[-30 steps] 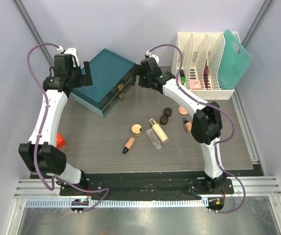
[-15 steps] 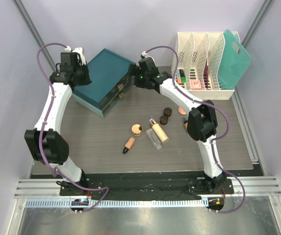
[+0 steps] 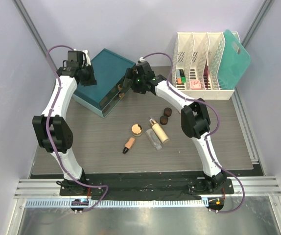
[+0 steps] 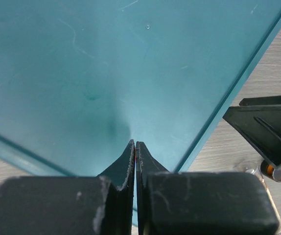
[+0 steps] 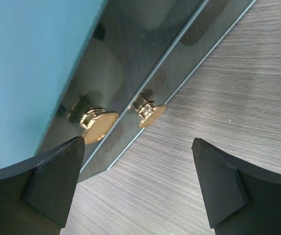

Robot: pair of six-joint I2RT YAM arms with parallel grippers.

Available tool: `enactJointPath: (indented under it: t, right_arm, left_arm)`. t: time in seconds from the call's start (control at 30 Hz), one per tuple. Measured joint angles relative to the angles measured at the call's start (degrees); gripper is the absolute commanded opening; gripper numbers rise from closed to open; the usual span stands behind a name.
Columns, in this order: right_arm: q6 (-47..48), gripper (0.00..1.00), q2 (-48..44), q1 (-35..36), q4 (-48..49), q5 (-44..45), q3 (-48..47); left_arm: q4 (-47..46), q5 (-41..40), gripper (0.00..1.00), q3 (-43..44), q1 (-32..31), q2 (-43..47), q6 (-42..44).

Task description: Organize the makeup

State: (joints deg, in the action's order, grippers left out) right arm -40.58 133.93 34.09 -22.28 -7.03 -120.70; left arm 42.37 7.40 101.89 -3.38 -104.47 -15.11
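Note:
The makeup lies loose mid-table: a tan bottle (image 3: 159, 131), a clear bottle (image 3: 153, 139), a small black-capped tube (image 3: 128, 145), a round peach compact (image 3: 137, 129) and two dark-brown jars (image 3: 166, 115). My left gripper (image 3: 88, 80) (image 4: 135, 145) is shut on nothing, its tips just above the teal drawer box lid (image 3: 106, 73) (image 4: 81, 73); I cannot tell if they touch it. My right gripper (image 3: 126, 87) (image 5: 140, 166) stands open in front of the box's drawers, close to two gold knobs (image 5: 99, 122) (image 5: 150, 113), with nothing between its fingers.
A white slotted rack (image 3: 201, 66) stands at the back right with a few small items in its slots and a teal board (image 3: 236, 58) leaning on it. An orange object (image 3: 60, 140) sits at the table's left edge. Pale lavender walls close in on both sides.
My left gripper has shut and swung right over the box lid. My right gripper has moved left, up to the drawer knobs, still open. The makeup has not moved.

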Motion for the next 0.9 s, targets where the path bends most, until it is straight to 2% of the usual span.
enactJointPath:
  t: [0.43,0.67,0.77,0.83,0.9]
  right_arm:
    - [-1.84,0.93,1.14,-0.17,1.03,-0.52,-3.34]
    - [-2.29,0.89,3.23,-0.28,0.72,-0.15,-3.93]
    - [-2.32,0.83,4.09,-0.31,-0.48,0.48,-5.97]
    - [-2.69,0.7,5.01,-0.31,-1.84,0.59,-7.85]
    - [-2.99,0.64,6.01,-0.28,-2.73,0.9,-9.94]
  left_arm:
    - [3.23,0.57,0.0,1.29,-0.74,-3.26,-0.83]
    - [4.33,-2.32,0.0,3.04,-1.64,-4.63,-1.33]
    - [5.33,-4.04,0.0,4.72,-2.23,-5.88,-1.53]
    - [5.92,-4.87,0.0,5.9,-2.6,-6.6,-1.86]
    - [6.4,-5.97,0.0,6.95,-2.97,-7.3,-2.38]
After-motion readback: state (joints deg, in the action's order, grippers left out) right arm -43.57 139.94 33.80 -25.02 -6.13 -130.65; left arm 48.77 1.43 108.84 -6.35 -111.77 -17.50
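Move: The upper drawer's gold knob sits about 3 cm left of the right hand, 1 cm back and 2 cm lower; the lower knob is roughly 5 cm beneath that knob. The lid's middle is some 9 cm left of the right hand, level fore and aft, 3 cm up. From the left hand, the lid's middle lies about 5 cm right, 1 cm ahead and 4 cm down, the upper knob 12 cm right, 2 cm back, 9 cm down. The left hand's shut fingertips come down about 3 cm onto the cabinet lid, tipping a little steeper, then creep forward about 1 cm at that height. Meanwhile the open right hand lifts 2 cm and sinks back beside the upper knob, working about 2 cm forward in all and slightly left. Its fingers then start closing around that knob, about a quarter of the way, the left-hand finger coming up close to the knob. ##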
